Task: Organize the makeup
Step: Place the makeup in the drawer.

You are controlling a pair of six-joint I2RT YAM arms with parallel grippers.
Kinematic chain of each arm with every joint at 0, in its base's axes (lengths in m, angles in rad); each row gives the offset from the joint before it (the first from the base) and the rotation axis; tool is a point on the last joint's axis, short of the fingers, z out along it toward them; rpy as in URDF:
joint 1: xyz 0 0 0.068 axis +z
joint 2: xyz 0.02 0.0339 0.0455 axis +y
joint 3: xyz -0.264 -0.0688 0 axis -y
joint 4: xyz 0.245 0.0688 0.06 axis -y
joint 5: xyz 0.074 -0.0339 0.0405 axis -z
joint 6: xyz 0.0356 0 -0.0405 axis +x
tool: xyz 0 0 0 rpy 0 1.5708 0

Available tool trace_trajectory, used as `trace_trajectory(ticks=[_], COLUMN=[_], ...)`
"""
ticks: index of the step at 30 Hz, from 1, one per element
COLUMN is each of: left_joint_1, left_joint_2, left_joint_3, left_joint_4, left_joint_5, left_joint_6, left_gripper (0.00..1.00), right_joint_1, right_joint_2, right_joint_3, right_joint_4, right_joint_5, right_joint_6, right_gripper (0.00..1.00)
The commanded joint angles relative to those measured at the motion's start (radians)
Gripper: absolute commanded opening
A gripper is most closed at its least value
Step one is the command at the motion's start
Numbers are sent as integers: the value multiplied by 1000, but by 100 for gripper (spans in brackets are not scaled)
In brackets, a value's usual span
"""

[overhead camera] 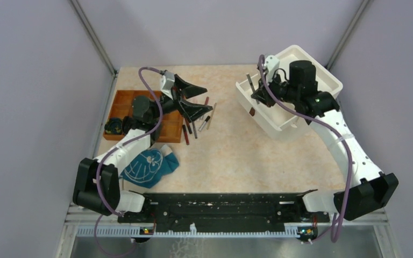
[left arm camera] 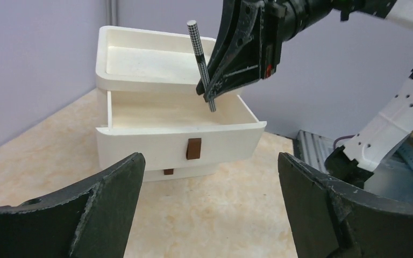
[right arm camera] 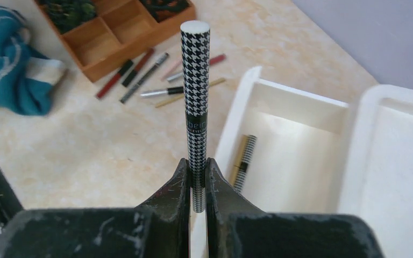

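Note:
My right gripper is shut on a black-and-white houndstooth makeup pencil, which stands upright over the open top drawer of a white drawer unit. Two more pencils, one houndstooth and one gold, lie inside that drawer. Several slim pencils and tubes, red, black, silver and pink, lie on the table beside a wooden organiser tray. Above them my left gripper stands wide open with nothing between its fingers. The left wrist view faces the drawer unit and the held pencil.
A teal patterned cloth lies near the left arm's base. The wooden tray has dark items in some of its compartments. The drawer unit has a lower drawer with a brown handle, which is closed. Walls enclose the table at the back and sides.

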Motion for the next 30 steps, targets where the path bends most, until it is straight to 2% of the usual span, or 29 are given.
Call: trace_trajectory(ticks=[1,6,9,18,30], left_joint_1=[2,2,2,2,2], left_joint_2=[-91,-149,-175,-210,-162], left_joint_3=[-12,-16,-18,-30,-46], left_joint_4=[-194,-357,-434,-654,-744], left_joint_5=[5,-7,-10,-34,-103], left_joint_6=[274,455,546,809,997], left_gripper=[99,99,99,99,99], right_joint_1=[-1,-1,-1,-1,-2], right_joint_2=[50,135,190,259,236], right_joint_3=[130,219,243,238,292], right_joint_4=[-192,-310,-353,-373,-409], right_joint_5=[269,386,424,471,442], right_joint_6=[-116,-151,-165,-177,-183], right_gripper=[0,0,5,15,44])
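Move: The right hand holds the houndstooth pen, and the open drawer's middle lies about 4 cm ahead, 7 cm to its right and 9 cm below. The pens already inside are some 8 cm ahead, 1 cm right and 11 cm down; the white top tray is about 11 cm ahead and 18 cm right, slightly lower. For the empty left hand, the silver marker is about 6 cm ahead, 2 cm left and 24 cm down, the wooden pencil 9 cm ahead and 1 cm right, the black pencil 4 cm ahead and 5 cm left. Swing the right gripper about 8 cm to its right and 8 cm down, edging some 4 cm forward, into the open drawer, tipping the fingers steeply down; start opening on the way down and let go of the houndstooth pen there. Meanwhile lower the wide-open left gripper about 8 cm towards the loose pens, drifting slightly left and tipping its fingertips down some 30 degrees. ##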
